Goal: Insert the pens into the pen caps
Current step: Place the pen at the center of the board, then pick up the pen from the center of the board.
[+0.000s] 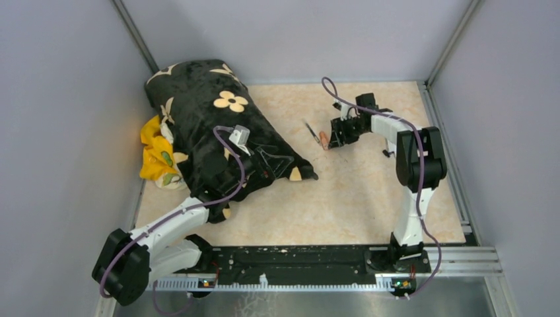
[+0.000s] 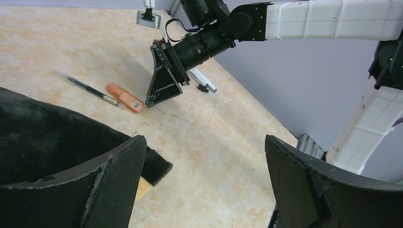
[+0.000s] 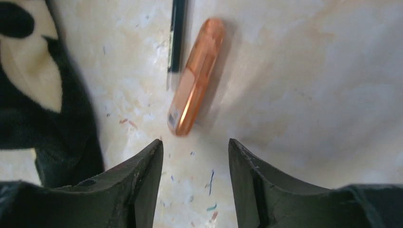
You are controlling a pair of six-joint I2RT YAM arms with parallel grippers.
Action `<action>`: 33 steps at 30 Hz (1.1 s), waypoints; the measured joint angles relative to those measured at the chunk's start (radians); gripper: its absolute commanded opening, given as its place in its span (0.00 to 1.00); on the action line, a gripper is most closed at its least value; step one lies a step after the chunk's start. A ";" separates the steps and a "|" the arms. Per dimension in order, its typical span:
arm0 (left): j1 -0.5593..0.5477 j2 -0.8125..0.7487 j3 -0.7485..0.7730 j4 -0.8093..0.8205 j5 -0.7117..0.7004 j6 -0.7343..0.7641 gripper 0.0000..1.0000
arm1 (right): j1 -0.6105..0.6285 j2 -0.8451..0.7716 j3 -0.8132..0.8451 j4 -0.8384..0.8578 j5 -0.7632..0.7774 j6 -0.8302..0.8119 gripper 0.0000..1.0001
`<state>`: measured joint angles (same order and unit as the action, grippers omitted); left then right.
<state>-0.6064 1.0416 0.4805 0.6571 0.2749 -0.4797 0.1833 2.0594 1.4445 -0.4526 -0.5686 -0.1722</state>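
Observation:
A short orange marker [image 3: 197, 76] lies on the table just ahead of my right gripper [image 3: 196, 142], which is open with nothing between its fingers. Beside the marker lies a thin dark pen [image 3: 177, 35]. From above, the marker [image 1: 323, 139] and the pen [image 1: 310, 130] lie left of the right gripper [image 1: 332, 140]. In the left wrist view a white-barrelled pen [image 2: 203, 81] shows behind the right gripper [image 2: 154, 102], with the marker [image 2: 124, 97] and thin pen [image 2: 85, 87] to its left. My left gripper [image 2: 204, 140] is wide open above the table. No loose pen caps show.
A black cloth with cream flowers [image 1: 211, 119] covers the left of the table [image 1: 356, 191], with a yellow cloth [image 1: 155, 155] beside it. My left gripper [image 1: 264, 164] hovers over the black cloth's right edge. Grey walls enclose three sides. Small ink marks dot the table.

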 measured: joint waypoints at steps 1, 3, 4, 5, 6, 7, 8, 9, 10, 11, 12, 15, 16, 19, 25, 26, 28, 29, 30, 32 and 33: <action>0.000 -0.006 -0.009 0.007 0.008 -0.024 0.99 | 0.000 -0.019 -0.017 -0.003 0.000 -0.004 0.55; 0.001 -0.017 -0.021 0.017 0.023 -0.072 0.99 | -0.001 -0.072 -0.054 -0.011 -0.001 -0.021 0.56; 0.001 -0.024 -0.024 0.018 0.031 -0.098 0.99 | -0.004 -0.102 -0.068 -0.015 -0.002 -0.032 0.57; 0.001 -0.032 -0.027 0.017 0.037 -0.126 0.99 | -0.006 -0.134 -0.079 -0.020 -0.006 -0.044 0.57; 0.002 -0.042 -0.028 0.017 0.042 -0.151 0.99 | -0.010 -0.180 -0.089 -0.028 -0.013 -0.058 0.58; 0.002 -0.051 -0.031 0.016 0.045 -0.170 0.99 | -0.013 -0.217 -0.094 -0.031 -0.018 -0.071 0.58; 0.002 -0.062 -0.034 0.016 0.047 -0.187 0.99 | -0.018 -0.264 -0.102 -0.029 -0.024 -0.082 0.60; 0.002 -0.077 -0.040 0.014 0.048 -0.206 0.99 | -0.024 -0.319 -0.114 -0.020 -0.029 -0.093 0.62; 0.002 -0.095 -0.047 0.010 0.048 -0.226 0.99 | -0.031 -0.376 -0.130 -0.008 -0.035 -0.100 0.65; 0.002 -0.109 -0.053 0.008 0.048 -0.239 0.99 | -0.039 -0.435 -0.150 0.006 -0.039 -0.107 0.68; 0.002 -0.127 -0.061 0.006 0.048 -0.257 0.99 | -0.049 -0.504 -0.174 0.023 -0.046 -0.114 0.72; 0.002 -0.163 -0.078 0.000 0.048 -0.304 0.99 | -0.079 -0.694 -0.252 0.096 -0.067 -0.115 0.88; 0.002 -0.168 -0.079 0.000 0.048 -0.315 0.99 | -0.089 -0.757 -0.283 0.127 -0.076 -0.112 0.92; 0.002 -0.168 -0.079 0.004 0.047 -0.344 0.99 | -0.115 -0.898 -0.371 0.216 -0.103 -0.092 0.98; 0.002 -0.087 -0.047 0.086 0.047 -0.388 0.99 | -0.143 -0.980 -0.470 0.312 -0.170 -0.031 0.98; 0.002 -0.071 -0.036 0.100 0.047 -0.392 0.99 | -0.146 -0.977 -0.471 0.312 -0.176 -0.025 0.98; 0.002 -0.029 -0.010 0.140 0.051 -0.396 0.99 | -0.147 -0.972 -0.471 0.319 -0.183 -0.017 0.98; 0.002 -0.006 0.007 0.163 0.059 -0.394 0.99 | -0.147 -0.969 -0.471 0.323 -0.183 -0.015 0.98; 0.002 0.015 0.024 0.186 0.068 -0.389 0.99 | -0.147 -0.964 -0.471 0.327 -0.182 -0.015 0.98; 0.002 0.058 0.065 0.233 0.094 -0.369 0.99 | -0.148 -0.950 -0.471 0.333 -0.177 -0.017 0.98; 0.002 0.080 0.092 0.253 0.108 -0.354 0.99 | -0.151 -0.942 -0.471 0.333 -0.174 -0.017 0.97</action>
<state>-0.6044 1.1221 0.5728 0.9096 0.3828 -0.8337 0.0326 1.1175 0.9733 -0.1196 -0.7429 -0.1894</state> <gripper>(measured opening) 0.987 0.982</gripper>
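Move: The orange pen, already down on the board, lies some 3 cm to the left of the right hand, about 2 cm ahead and 2 cm below it. The black pen is beside it, roughly 4 cm farther left and 3 cm farther out. The blanket's corner is about 9 cm back and 6 cm left of the hand, the white markers some 18 cm to its right, about level. From the left hand, the orange pen lies about 18 cm ahead, 12 cm right and 22 cm down. The orange pen, already released, is left behind as the right hand spreads its half-open fingers fully and rises fast by about 25 cm, drawing back some 9 cm and a little right, its fingers tipping up from steeply down by some 45 degrees. The open left hand backs off slightly, then comes forward again, rising 8 cm in all and rolling. ##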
